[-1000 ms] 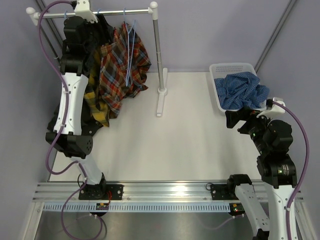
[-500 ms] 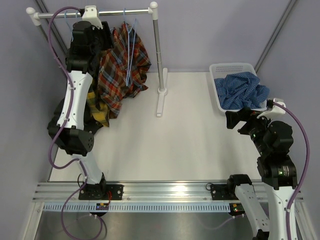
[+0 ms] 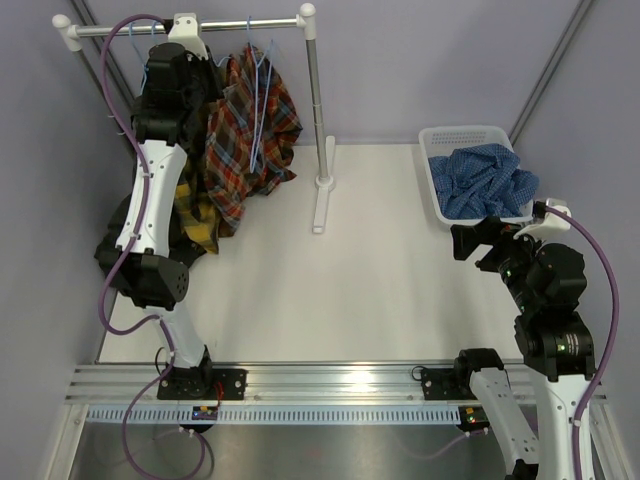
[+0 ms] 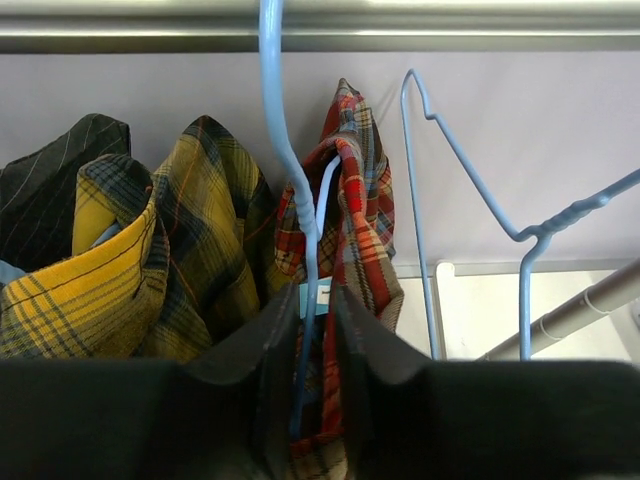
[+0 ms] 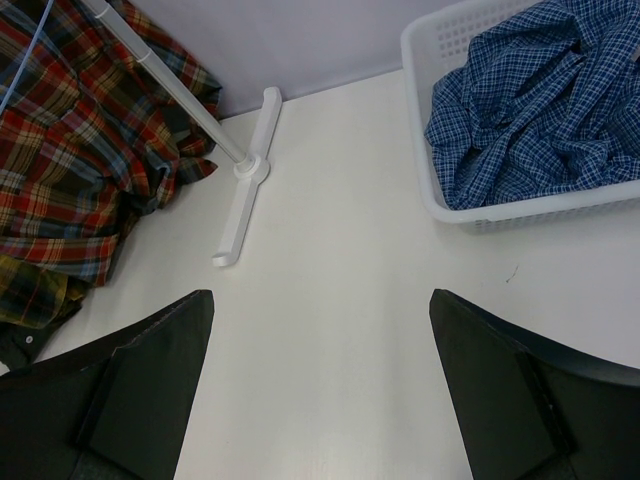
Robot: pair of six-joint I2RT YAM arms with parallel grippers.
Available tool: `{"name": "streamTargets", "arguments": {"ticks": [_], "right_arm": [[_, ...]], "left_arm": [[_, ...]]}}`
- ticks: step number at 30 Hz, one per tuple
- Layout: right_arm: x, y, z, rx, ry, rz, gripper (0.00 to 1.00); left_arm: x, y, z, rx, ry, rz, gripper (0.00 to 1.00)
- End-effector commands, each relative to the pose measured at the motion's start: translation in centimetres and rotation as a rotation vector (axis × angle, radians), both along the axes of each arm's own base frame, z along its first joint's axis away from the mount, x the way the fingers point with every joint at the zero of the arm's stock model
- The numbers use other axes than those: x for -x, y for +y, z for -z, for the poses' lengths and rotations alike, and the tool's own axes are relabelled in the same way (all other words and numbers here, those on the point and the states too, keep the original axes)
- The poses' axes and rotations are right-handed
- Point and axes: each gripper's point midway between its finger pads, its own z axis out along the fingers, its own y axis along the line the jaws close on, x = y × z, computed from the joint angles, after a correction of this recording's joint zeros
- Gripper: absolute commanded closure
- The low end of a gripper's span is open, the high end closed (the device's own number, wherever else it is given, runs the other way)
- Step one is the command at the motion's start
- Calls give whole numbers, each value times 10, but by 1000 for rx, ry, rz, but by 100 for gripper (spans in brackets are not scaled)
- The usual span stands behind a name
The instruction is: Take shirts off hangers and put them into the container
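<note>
High at the rail (image 3: 250,24), my left gripper (image 3: 205,78) has its jaws pressed close on the neck of a light-blue hanger (image 4: 285,150) and the collar of the red-orange-navy plaid shirt (image 4: 355,200) hung on it. That shirt (image 3: 245,130) drapes below the rail. The yellow-black plaid shirt (image 4: 190,250) and the black shirt (image 4: 50,170) hang just left of it. A bare hanger (image 4: 440,150) hangs to the right. The blue check shirt (image 3: 485,180) lies bunched in the white container (image 3: 440,140). My right gripper (image 3: 470,240) stands open over the table beside the container (image 5: 420,60).
The rail's white upright and foot (image 3: 320,205) stand between the hanging shirts and the container, and the foot (image 5: 245,190) shows in the right wrist view. Grey walls close in behind and to the left. Shirt tails reach down to the table at far left.
My left arm lowered a little at the red plaid shirt's hanger, and its jaws narrowed onto the hanger neck. The right arm kept still.
</note>
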Motion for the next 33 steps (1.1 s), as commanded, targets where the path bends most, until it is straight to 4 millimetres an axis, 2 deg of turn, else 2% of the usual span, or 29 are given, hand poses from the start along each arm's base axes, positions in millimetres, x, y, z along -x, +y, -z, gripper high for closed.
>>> {"name": "streamTargets", "arguments": {"ticks": [1, 3, 4, 6, 9, 11, 14, 16, 17, 18, 20, 21, 23, 24, 25, 26, 27, 28, 30, 31, 32, 33], "right_arm": [[4, 0, -1, 20, -4, -4, 1], [4, 0, 0, 20, -1, -4, 1], [5, 0, -2, 18, -6, -4, 1], [6, -1, -1, 20, -4, -3, 1], [6, -1, -1, 21, -3, -3, 1], [8, -1, -2, 24, -6, -5, 1], [10, -1, -1, 30, -4, -9, 0], [12, -1, 0, 37, -5, -12, 1], [12, -1, 2, 37, -2, -12, 1], [13, -1, 2, 39, -3, -12, 0], [14, -1, 2, 46, 1, -16, 0], [14, 0, 2, 48, 2, -21, 1], [15, 0, 1, 55, 1, -23, 1], [15, 0, -1, 58, -6, -26, 1], [15, 0, -1, 61, -3, -25, 1], [15, 0, -2, 63, -7, -30, 1], [13, 2, -2, 63, -3, -38, 1], [12, 3, -3, 60, -6, -45, 1], [9, 7, -3, 53, -1, -64, 1], [5, 9, -2, 46, 6, -69, 1], [4, 11, -3, 42, 7, -80, 0], [0, 14, -4, 35, 12, -91, 1]], "left_arm": [[-5, -2, -10, 1, -44, 23, 86], [-2, -2, -15, -2, -56, 22, 98], [1, -1, -21, -3, -68, 22, 100], [6, -1, -33, -9, -93, 28, 100], [23, 0, -63, -5, -155, 32, 100], [40, 1, -93, -1, -217, 36, 100], [61, 1, -121, 0, -278, 49, 100], [68, 1, -123, -7, -282, 53, 100], [78, 1, -130, -11, -296, 58, 100], [77, 1, -121, -17, -274, 60, 100], [84, 1, -115, -24, -254, 65, 100], [94, 2, -118, -24, -255, 68, 100], [100, 1, -97, -25, -194, 77, 100], [118, 2, -103, -24, -207, 78, 100], [119, 3, -77, -28, -147, 78, 100], [127, 4, -69, -28, -129, 72, 100], [149, 8, -75, -36, -150, 66, 100], [152, 13, -45, -42, -75, 43, 100], [170, 17, -27, -53, -34, 30, 100], [193, 21, -26, -50, -34, 20, 100], [199, 21, 2, -56, 24, 23, 100], [217, 23, 19, -53, 54, 23, 100]]}}
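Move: The red plaid shirt's hanger has its neck right between the left fingers, level with them, its hook over the rail some 7 cm straight above. The shirt hangs about 18 cm below the hand and 3 cm to its right. Level in depth, an empty hanger dangles roughly 9 cm to the hand's right and 5 cm lower, the yellow plaid shirt about 9 cm left and 17 cm lower. From the right hand the hanger neck lies some 32 cm ahead, 48 cm left and 10 cm up. The hanger's neck gets pinched as the left fingers close their last gap just below the rail. After a short hold the left hand lifts it about 6 cm up and back to bring the hook off the rail, then draws it straight back towards the base while sinking to its starting height, some 18 cm back in all, the grip kept and the wrist nearly level. ##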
